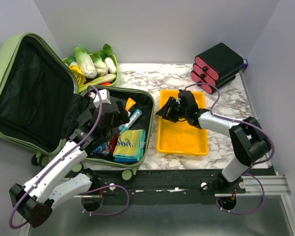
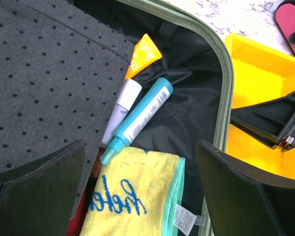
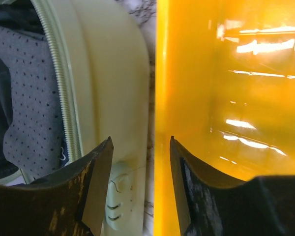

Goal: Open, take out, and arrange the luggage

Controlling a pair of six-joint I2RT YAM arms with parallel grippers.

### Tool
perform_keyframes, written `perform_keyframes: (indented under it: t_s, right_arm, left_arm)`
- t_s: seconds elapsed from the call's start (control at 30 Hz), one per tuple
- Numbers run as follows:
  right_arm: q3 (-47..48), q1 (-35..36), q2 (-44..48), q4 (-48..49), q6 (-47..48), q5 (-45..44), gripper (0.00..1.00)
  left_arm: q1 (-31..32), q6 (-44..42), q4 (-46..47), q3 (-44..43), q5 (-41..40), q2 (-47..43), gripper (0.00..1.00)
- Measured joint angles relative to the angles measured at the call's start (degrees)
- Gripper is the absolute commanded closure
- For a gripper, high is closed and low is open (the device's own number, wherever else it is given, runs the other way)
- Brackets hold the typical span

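Observation:
The luggage [image 1: 149, 110] lies open on the table's left half, its lid [image 1: 24, 93] leaning back to the left. Inside lie a yellow towel [image 1: 129, 145] with blue script, a blue tube [image 1: 133, 118], an orange-capped tube [image 1: 130, 103] and a grey dotted cloth [image 2: 49, 73]. My left gripper [image 1: 108, 118] hovers open over these, the towel [image 2: 137, 196] and blue tube [image 2: 140, 115] between its wide fingers, touching nothing. My right gripper [image 1: 164, 112] is open astride the left wall of the yellow tray [image 3: 211, 98], one finger over the luggage's shell [image 3: 118, 73], the other inside the tray.
The yellow tray [image 1: 182, 142] sits just right of the luggage with a narrow strip of marble between them. A black box with pink-red ends [image 1: 219, 61] stands at the back right. A green basket of vegetables [image 1: 93, 66] sits behind the luggage.

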State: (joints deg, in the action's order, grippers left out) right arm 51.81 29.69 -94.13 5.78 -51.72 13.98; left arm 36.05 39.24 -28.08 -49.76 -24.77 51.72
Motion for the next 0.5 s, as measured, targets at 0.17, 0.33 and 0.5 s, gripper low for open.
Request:
perform_keyframes:
  t_s: [0.17, 0.33, 0.5]
  right_arm:
    - [2.9, 2.2, -1.0, -0.6, -1.6, -3.0, 0.01]
    - [4.2, 2.1, 3.0, -4.0, 2.4, -8.5, 0.0]
    - [4.3, 2.2, 17.0, -7.4, 10.7, -18.7, 0.0]
  left_arm:
    - [-0.1, 1.0, -2.2, 0.7, -0.5, -1.5, 0.01]
    - [-0.1, 1.2, -3.5, 1.2, -0.5, -2.1, 0.01]
    - [-0.3, 1.6, -5.0, 1.3, -0.5, -2.8, 0.01]
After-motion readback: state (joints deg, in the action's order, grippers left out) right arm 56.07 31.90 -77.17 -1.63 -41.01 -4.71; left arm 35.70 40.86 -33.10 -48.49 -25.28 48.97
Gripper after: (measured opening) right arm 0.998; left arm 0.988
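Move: The yellow tray's left rim lies right at the right hand's half-open fingertips; its middle is about 9 cm to the right, 4 cm back and 3 cm lower. Across the suitcase wall, the teal tube lies roughly 12 cm left and 3 cm back. From the left hand, the teal tube is some 3 cm ahead and 13 cm below, the yellow towel 7 cm back and 14 cm below, and the tray's middle 22 cm right, 2 cm ahead and 16 cm below. Upward, slowly at first and then fast, the right hand rises about 12 cm off the tray's left rim, its fingers spreading from half to fully open; as it climbs it swings some 4 cm to the right over the tray and the fingers tip up by 20 to 25 degrees. The left hand, open and empty, eases a little back, left and down above the suitcase's contents. ##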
